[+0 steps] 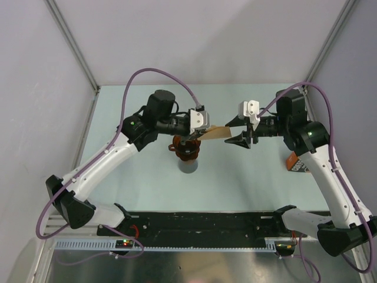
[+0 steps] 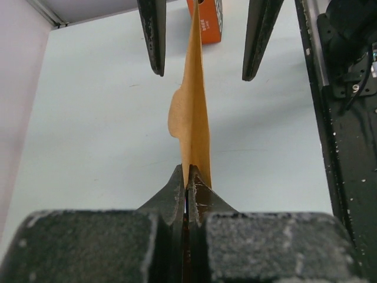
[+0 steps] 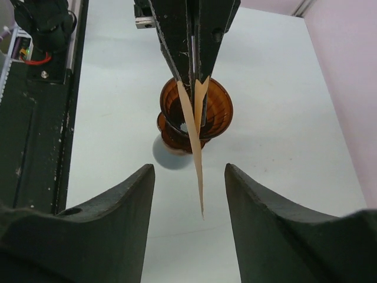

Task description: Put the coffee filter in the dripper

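The coffee filter (image 1: 215,133) is a flat tan paper held edge-on in the air between the two arms. My left gripper (image 1: 199,137) is shut on its near end (image 2: 188,174). Its free end (image 3: 199,188) hangs between the fingers of my right gripper (image 1: 231,132), which stands open (image 3: 189,169) without touching the paper. The dripper (image 1: 187,150), a reddish-brown translucent cone (image 3: 218,112), sits on a grey beaker (image 3: 165,158) directly below the left gripper, with nothing inside it.
An orange printed box (image 1: 294,162) lies on the table under the right arm and shows behind the filter (image 2: 207,26). A black rail (image 1: 206,221) runs along the near edge. Grey walls close in the left, right and back.
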Controlling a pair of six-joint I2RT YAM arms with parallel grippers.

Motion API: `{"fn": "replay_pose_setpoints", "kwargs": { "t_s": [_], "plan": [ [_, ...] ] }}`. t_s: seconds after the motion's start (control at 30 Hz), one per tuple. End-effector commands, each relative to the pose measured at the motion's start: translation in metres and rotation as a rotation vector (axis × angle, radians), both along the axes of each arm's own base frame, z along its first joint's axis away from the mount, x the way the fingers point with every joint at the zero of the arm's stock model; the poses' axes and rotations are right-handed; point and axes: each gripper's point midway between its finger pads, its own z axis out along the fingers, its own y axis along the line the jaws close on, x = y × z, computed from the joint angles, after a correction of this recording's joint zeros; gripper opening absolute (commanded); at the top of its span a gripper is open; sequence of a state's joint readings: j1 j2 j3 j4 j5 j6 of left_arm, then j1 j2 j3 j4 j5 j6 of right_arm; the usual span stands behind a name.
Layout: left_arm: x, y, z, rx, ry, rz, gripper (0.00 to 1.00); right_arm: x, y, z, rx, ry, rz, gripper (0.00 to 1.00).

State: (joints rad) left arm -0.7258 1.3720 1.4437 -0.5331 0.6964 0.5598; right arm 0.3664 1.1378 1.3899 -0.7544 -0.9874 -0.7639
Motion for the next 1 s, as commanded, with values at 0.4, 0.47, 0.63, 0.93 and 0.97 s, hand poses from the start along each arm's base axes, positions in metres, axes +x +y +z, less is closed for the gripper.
{"fn": "replay_pose_setpoints", "kwargs": {
  "t_s": [0.4, 0.47, 0.63, 0.93, 0.97],
  "plan": [
    [0.004, -0.002, 0.012, 0.088, -0.267, -0.002, 0.00, 0.002, 0.007, 0.002, -0.093, -0.126, 0.003, 0.02],
    [0.005, -0.001, 0.015, 0.084, -0.253, 0.020, 0.01, 0.001, 0.007, 0.004, -0.085, -0.135, 0.005, 0.00],
    [0.015, 0.003, 0.021, 0.053, -0.111, 0.136, 0.26, -0.002, 0.009, 0.014, -0.024, -0.153, 0.002, 0.00],
    [0.022, 0.004, 0.042, -0.079, 0.107, 0.187, 0.42, -0.006, 0.010, 0.033, 0.082, -0.153, 0.023, 0.00],
    [0.021, 0.003, 0.045, -0.096, 0.122, 0.180, 0.43, -0.006, 0.010, 0.035, 0.091, -0.151, 0.028, 0.00]
  ]
}}
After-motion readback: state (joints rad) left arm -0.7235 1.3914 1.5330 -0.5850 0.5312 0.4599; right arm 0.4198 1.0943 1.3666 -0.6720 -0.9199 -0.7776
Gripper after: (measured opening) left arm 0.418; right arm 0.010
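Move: Between the hands is the coffee filter, still in the left fingers. Its middle lies about 5 cm to the right hand's left and about 6 cm to the left hand's right, level with both; its near edge is already between the open right fingers. The dripper is about 3 cm ahead, 5 cm left and 16 cm below the left hand; from the right hand, 4 cm ahead, 17 cm left and 19 cm below. The glass server stands directly under the dripper. Closing on the filter's right-hand edge, the right fingers pinch it while the hand eases about 1 cm left and down, then lift it some 2.5 cm. The left hand first sinks about 1 cm with its fingers shut, then opens them nearly halfway as it moves forward and up about 3 cm, turning some 10 degrees counter-clockwise, one finger seemingly between the filter's layers. ##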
